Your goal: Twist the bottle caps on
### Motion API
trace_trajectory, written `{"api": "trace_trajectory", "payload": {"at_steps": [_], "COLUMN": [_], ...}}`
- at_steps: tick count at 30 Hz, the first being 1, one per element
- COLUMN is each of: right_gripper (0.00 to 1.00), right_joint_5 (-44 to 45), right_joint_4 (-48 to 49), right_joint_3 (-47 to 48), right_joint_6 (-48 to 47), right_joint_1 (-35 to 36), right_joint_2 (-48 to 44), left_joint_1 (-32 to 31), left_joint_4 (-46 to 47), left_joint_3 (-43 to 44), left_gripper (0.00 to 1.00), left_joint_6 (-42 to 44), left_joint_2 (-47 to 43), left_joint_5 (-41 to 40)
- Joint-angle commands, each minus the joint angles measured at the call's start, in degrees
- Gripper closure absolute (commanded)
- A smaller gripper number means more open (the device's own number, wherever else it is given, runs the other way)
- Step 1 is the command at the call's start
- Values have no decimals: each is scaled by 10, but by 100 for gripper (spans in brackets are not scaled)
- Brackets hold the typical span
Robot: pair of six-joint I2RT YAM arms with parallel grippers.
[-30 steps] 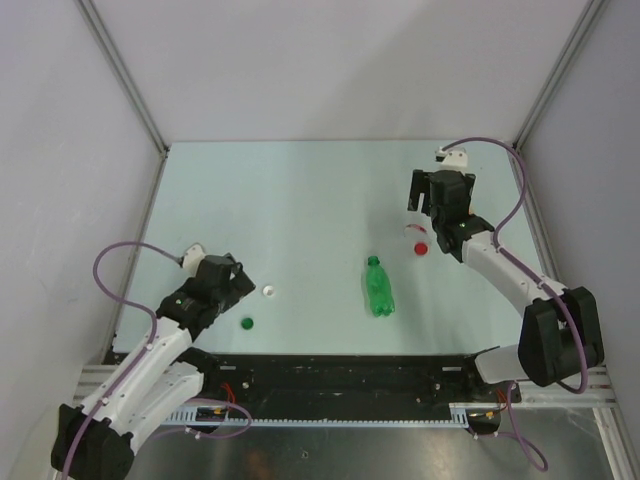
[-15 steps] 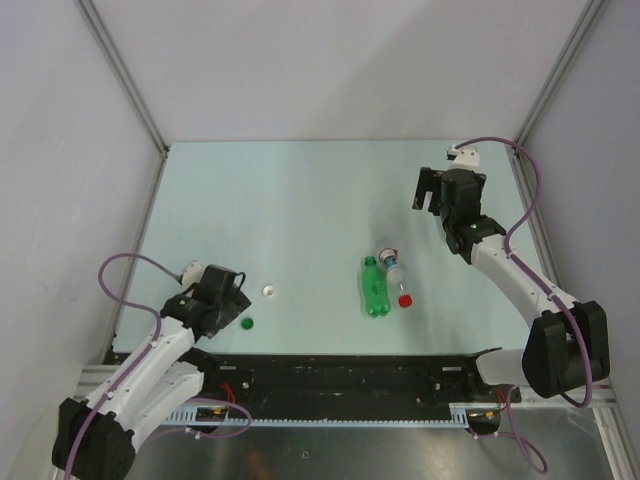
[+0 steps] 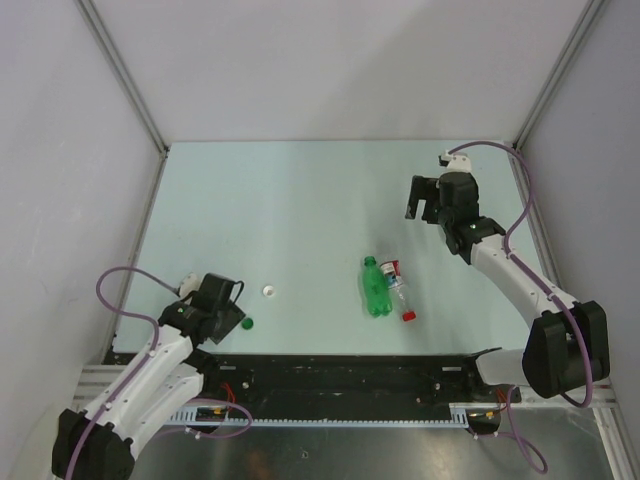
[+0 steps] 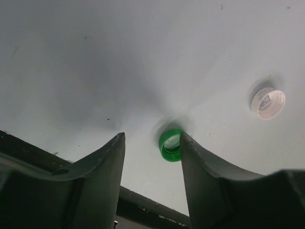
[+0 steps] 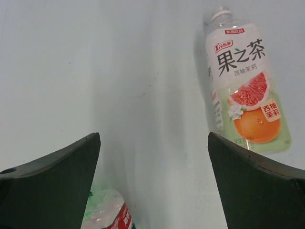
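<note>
The small green bottle [image 3: 375, 290] lies near the table's middle. The slim clear bottle [image 3: 397, 283] with a red-white label lies right beside it, with the red cap [image 3: 409, 315] at its near end. Both bottles show at the bottom of the right wrist view [image 5: 107, 212]. The wider clear bottle [image 5: 243, 90] lies capless and shows only in the right wrist view. My right gripper [image 3: 425, 205] is open and empty above the table [image 5: 154, 136]. My left gripper [image 4: 150, 138] is open, with the green cap [image 4: 170, 144] lying at its right fingertip. The white cap [image 4: 268, 102] lies beyond.
The black rail [image 3: 350, 375] runs along the table's near edge, just behind my left gripper [image 3: 235, 318]. The green cap [image 3: 247, 323] and the white cap [image 3: 268, 291] lie at the near left. Grey walls enclose the table on three sides.
The slim bottle left my right gripper, dropped to the table and rolled against the green bottle. My right gripper pulled back. My left gripper moved nearer and came down to the green cap.
</note>
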Motion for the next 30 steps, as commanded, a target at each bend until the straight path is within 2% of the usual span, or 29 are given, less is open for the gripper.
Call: {"api": "trace_trajectory", "payload": {"at_steps": [1,5,14,20,27,28,29,30], "right_gripper": [0,1,1,1,1,1,1,1], "right_joint_5": [-17,-23,-37,-37,-30,-31,-33,-38], "right_joint_4": [1,0,-7,-30,-65,-68,-72,-76], "right_joint_3": [0,0,0,0,0,0,0,0], "right_joint_6": [10,12,17,21,27,28,30,33], "right_joint_1": [-2,-3,-4,-6,-9,-9,-9,-9], "right_joint_2": [-15,-17,-18,-32,-52,-55,-58,-61], "left_joint_1": [-12,-39,-44,-44,-54,-57,-60,-61], "left_joint_4": [-7,-7,-3,28,78,85,90,93], "left_joint_3": [-11,-17,-24,-5,-2,-2,0,1], "left_gripper": [50,54,51,54,72,77,89,94], "left_joint_6": [-19,-29,-26,24,66,70,74,76], "left_joint_2": [-5,-10,-14,26,90,95,98,99], "left_joint_5": [22,22,9,3,38,43,45,47]}}
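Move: The green cap stands on the table some 3 cm to the left hand's right, about 1 cm ahead and 2 cm below its finger point. The white cap stands roughly 8 cm farther out than the green cap and 5 cm to its right. From the right hand, the green cap lies about 42 cm to the left, 25 cm back and 17 cm lower. The left hand shifts about 2 cm right and 1.5 cm down, closing its fingertips at the green cap's rim. ##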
